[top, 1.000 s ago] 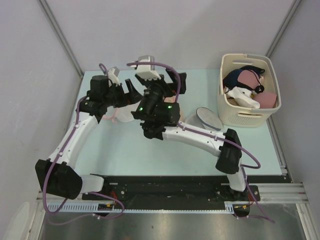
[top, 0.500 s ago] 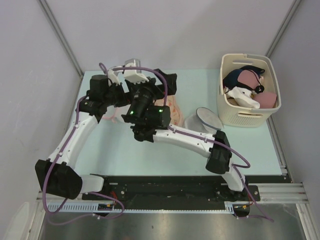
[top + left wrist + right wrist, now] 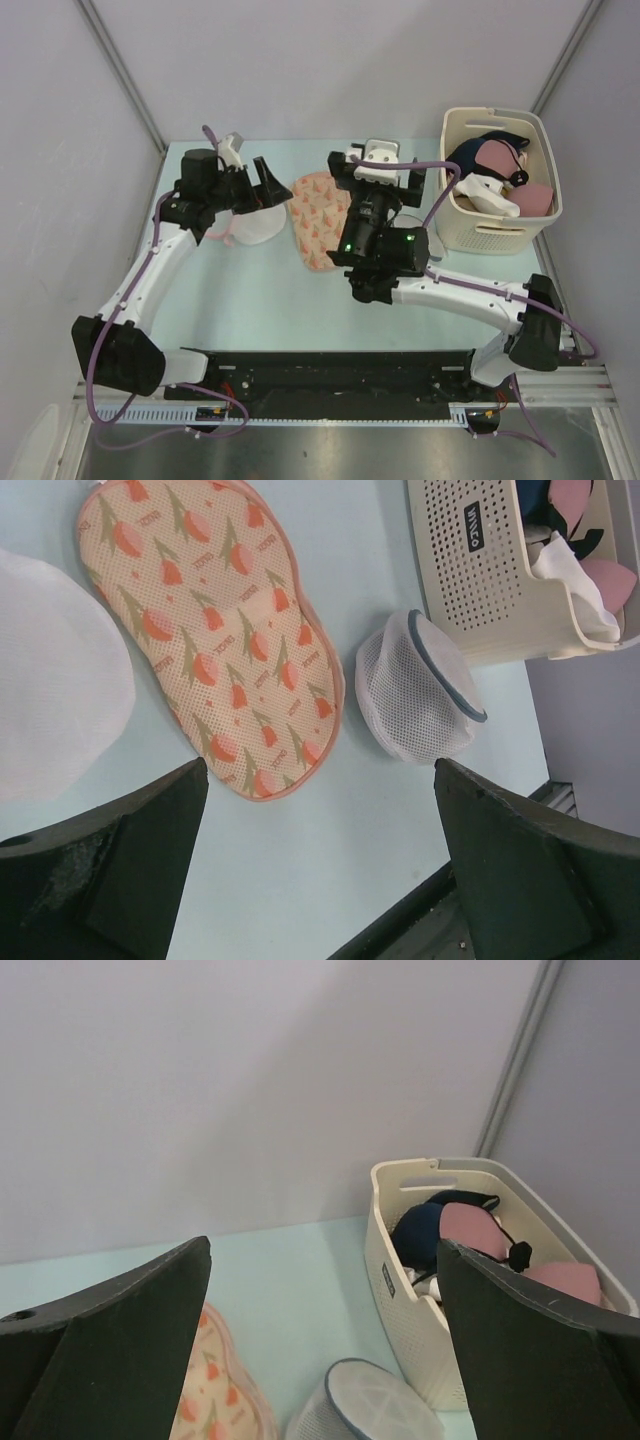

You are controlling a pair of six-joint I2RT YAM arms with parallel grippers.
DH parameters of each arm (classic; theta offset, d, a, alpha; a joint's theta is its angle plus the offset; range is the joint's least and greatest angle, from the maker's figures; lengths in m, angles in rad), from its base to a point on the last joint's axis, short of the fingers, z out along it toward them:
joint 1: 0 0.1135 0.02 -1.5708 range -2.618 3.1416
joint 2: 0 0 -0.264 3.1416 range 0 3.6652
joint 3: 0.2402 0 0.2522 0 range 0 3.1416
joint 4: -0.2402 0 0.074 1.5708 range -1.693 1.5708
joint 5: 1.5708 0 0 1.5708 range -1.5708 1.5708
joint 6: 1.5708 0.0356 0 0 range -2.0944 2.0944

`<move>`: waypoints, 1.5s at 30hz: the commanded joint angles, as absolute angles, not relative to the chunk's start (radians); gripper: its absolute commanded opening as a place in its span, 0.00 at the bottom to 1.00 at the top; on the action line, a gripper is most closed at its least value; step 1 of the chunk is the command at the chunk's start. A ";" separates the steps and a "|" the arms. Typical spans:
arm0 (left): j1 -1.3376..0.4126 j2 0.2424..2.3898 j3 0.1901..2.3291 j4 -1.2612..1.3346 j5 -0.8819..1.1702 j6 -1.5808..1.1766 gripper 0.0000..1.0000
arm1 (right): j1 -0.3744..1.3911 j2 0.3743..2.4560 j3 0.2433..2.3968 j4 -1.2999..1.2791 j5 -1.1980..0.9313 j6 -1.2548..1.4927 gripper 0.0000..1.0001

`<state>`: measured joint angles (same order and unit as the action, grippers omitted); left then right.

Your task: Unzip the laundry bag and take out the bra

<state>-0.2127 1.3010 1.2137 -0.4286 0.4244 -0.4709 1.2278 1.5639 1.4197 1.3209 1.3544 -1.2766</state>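
A flat peach laundry bag with a tulip print (image 3: 318,220) lies in the middle of the pale green table; it also shows in the left wrist view (image 3: 210,630). A white mesh bag (image 3: 256,224) lies to its left, under my left gripper (image 3: 268,186), which is open and empty above it. My right gripper (image 3: 375,172) is open and empty, raised between the printed bag and the basket. A small round white mesh bag with a blue rim (image 3: 415,695) sits by the basket; the right arm hides it in the top view. No zipper pull shows.
A cream perforated basket (image 3: 535,215) stands at the back right, holding pink, navy and white bras (image 3: 490,160); it also shows in the right wrist view (image 3: 400,1290). Grey walls close in the table at the back and both sides.
My right arm has swung from over the bags on the left towards the basket on the right, uncovering the printed bag. The left arm has barely moved.
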 commanded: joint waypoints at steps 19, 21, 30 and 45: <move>-0.212 1.316 1.235 -0.407 0.523 -0.468 1.00 | 0.746 1.296 1.247 0.028 0.391 0.291 1.00; -0.215 1.316 1.230 -0.408 0.537 -0.471 1.00 | 0.682 1.293 1.247 -0.135 0.385 0.311 1.00; -0.348 1.336 1.216 -0.456 0.485 -0.402 1.00 | 0.588 1.393 1.154 -0.548 0.498 0.180 0.97; -0.362 1.339 1.175 -0.454 0.509 -0.396 1.00 | 0.575 1.502 1.023 -0.388 0.545 0.238 0.00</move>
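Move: The mesh laundry bag with the grey zip lies ahead of and well below the raised right gripper: about 10 cm forward, 10 cm to its right and some 38 cm down. The laundry basket's middle is about 18 cm to the right of that bag and 9 cm farther out; the carrot-print bag lies roughly 20 cm to the left of it and 4 cm farther out. From the left gripper, the mesh bag is about 30 cm to the right, 2 cm ahead and 18 cm lower. Bring the right gripper down some 36 cm onto the mesh bag, first reaching forward with a short swing left, then sweeping right and easing back slightly as you drop. Tip the open fingers about 60 degrees downward on the way, then close them on a fold of mesh beside the zip. Meanwhile shift the open left gripper about 5 cm right, slightly back and down, turning it a little clockwise. ##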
